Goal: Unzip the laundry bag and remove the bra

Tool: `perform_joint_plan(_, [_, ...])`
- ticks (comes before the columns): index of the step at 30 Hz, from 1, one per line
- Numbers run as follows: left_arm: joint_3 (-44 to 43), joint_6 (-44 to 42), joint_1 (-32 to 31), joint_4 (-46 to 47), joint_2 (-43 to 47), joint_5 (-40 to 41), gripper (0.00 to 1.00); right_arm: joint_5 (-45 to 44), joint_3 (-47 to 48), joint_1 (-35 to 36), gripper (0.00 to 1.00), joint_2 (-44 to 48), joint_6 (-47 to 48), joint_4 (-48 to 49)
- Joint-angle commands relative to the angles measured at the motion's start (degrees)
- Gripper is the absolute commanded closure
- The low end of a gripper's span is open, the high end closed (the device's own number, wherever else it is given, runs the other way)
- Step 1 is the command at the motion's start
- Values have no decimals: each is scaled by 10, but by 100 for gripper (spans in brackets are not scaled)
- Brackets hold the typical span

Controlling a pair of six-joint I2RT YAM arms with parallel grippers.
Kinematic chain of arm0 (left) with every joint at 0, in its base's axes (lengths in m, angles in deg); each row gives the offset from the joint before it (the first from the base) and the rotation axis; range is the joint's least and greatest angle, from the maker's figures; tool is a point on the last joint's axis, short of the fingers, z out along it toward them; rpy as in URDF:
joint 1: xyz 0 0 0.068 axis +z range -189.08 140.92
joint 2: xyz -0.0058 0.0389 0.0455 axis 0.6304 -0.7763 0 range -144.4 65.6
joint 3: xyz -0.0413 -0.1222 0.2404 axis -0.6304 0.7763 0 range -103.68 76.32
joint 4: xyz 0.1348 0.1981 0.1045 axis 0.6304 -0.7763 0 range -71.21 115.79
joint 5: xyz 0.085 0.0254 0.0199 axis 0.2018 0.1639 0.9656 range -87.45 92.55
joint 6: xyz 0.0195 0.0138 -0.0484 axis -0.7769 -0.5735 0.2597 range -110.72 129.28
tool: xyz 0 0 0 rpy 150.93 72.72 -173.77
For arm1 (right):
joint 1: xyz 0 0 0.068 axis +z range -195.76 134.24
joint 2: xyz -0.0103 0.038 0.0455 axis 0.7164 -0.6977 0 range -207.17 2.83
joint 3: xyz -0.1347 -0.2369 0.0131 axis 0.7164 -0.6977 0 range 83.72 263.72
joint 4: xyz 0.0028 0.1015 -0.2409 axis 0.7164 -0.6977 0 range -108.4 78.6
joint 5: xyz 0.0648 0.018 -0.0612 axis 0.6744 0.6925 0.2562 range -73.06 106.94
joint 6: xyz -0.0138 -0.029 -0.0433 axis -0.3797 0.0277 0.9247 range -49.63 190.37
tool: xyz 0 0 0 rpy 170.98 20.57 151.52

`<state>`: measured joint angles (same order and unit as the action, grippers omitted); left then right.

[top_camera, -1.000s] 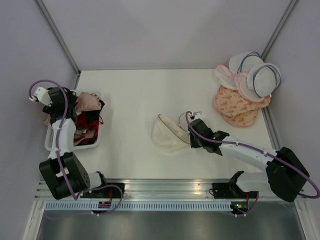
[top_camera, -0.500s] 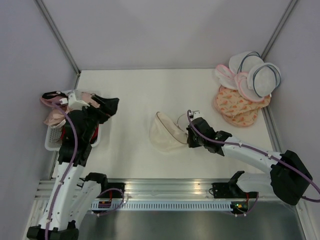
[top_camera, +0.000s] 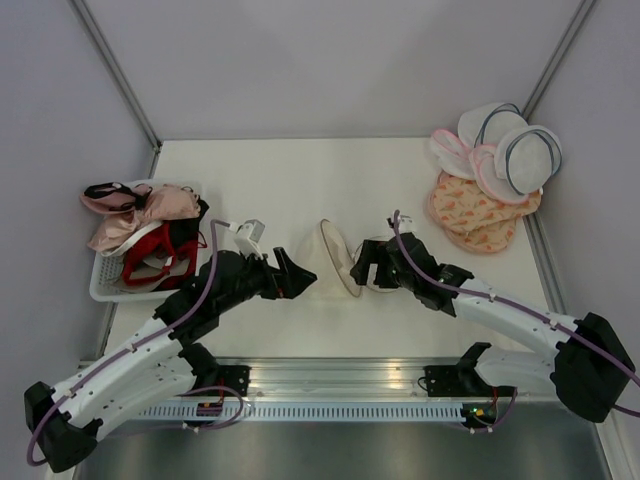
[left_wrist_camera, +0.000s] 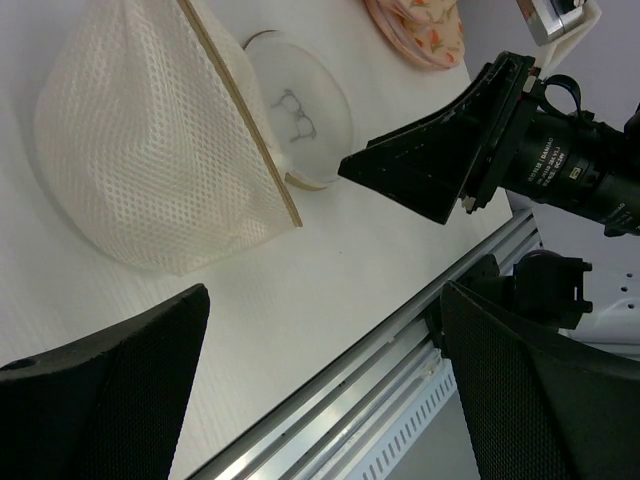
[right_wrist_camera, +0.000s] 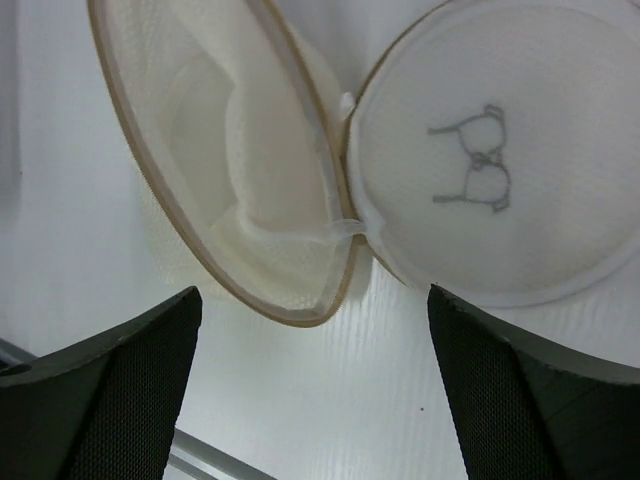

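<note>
The cream mesh laundry bag lies unzipped mid-table. Its domed mesh half gapes open and looks to hold nothing. Its round lid, with the bra drawing, lies flat beside it. The mesh half and the lid also show in the left wrist view. The dusty pink bra with black straps rests on the pile in the white basket at the left. My left gripper is open just left of the bag, holding nothing. My right gripper is open just right of it, above the bag's near edge.
A red bra and a peach one also lie in the basket. White domed bags with pink trim and pink patterned bags are piled at the back right. A metal rail runs along the near edge.
My left arm has swung from the basket to the bag, its jaws wide, leaving the pink bra on the pile. My right gripper has opened and let go of the bag.
</note>
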<state>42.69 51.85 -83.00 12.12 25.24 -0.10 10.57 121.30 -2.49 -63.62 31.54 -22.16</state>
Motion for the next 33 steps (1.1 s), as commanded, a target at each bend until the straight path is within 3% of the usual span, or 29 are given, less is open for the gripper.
perform_joint_plan(1, [6,21,-15,34,10,24,0,-119,-22,-2,2,53,-142,-27])
perform_joint_plan(9, [16,22,-17,31,21,31,0,-229,-154,-1,3,202,-325,-46])
perform_joint_plan(13, [22,29,-18,29,27,33,0,-236,-199,-5,17,222,-348,-29])
perform_joint_plan(17, [23,33,-18,27,30,29,0,-241,-210,-8,35,197,-357,-22])
perform_joint_plan(18, [24,34,-18,25,31,29,0,-248,-211,-9,43,194,-359,-21])
perform_joint_plan(24, [32,45,-18,15,47,31,0,-252,-229,-38,46,150,-347,17])
perform_joint_plan(32, [40,53,-18,0,65,29,1,-211,-227,-87,49,36,-295,145])
perform_joint_plan(33, [41,53,-18,-2,67,29,1,-206,-224,-90,55,25,-290,162])
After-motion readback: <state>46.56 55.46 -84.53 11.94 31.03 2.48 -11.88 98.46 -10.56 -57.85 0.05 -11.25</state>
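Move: The laundry bag's lid with the bra print lies flat on the table, its middle about 7 cm ahead of my right hand, 6 cm to its right and some 9 cm below. The mesh bag body stands open on the other side, about 4 cm ahead, 8 cm to the left and 7 cm below. From my left hand, the lid is roughly 13 cm ahead, 19 cm to the right and 19 cm below. I swing my right hand about 12 cm to the right, away from the mesh body, and after the first bit sink it some 8 cm to the lid's near right rim, turning the wrist about 45 degrees clockwise. It drifts back slightly, then forward about 3 cm at the end. On the way the wide-open fingers close to about half, coming close over the rim; contact can't be seen. ##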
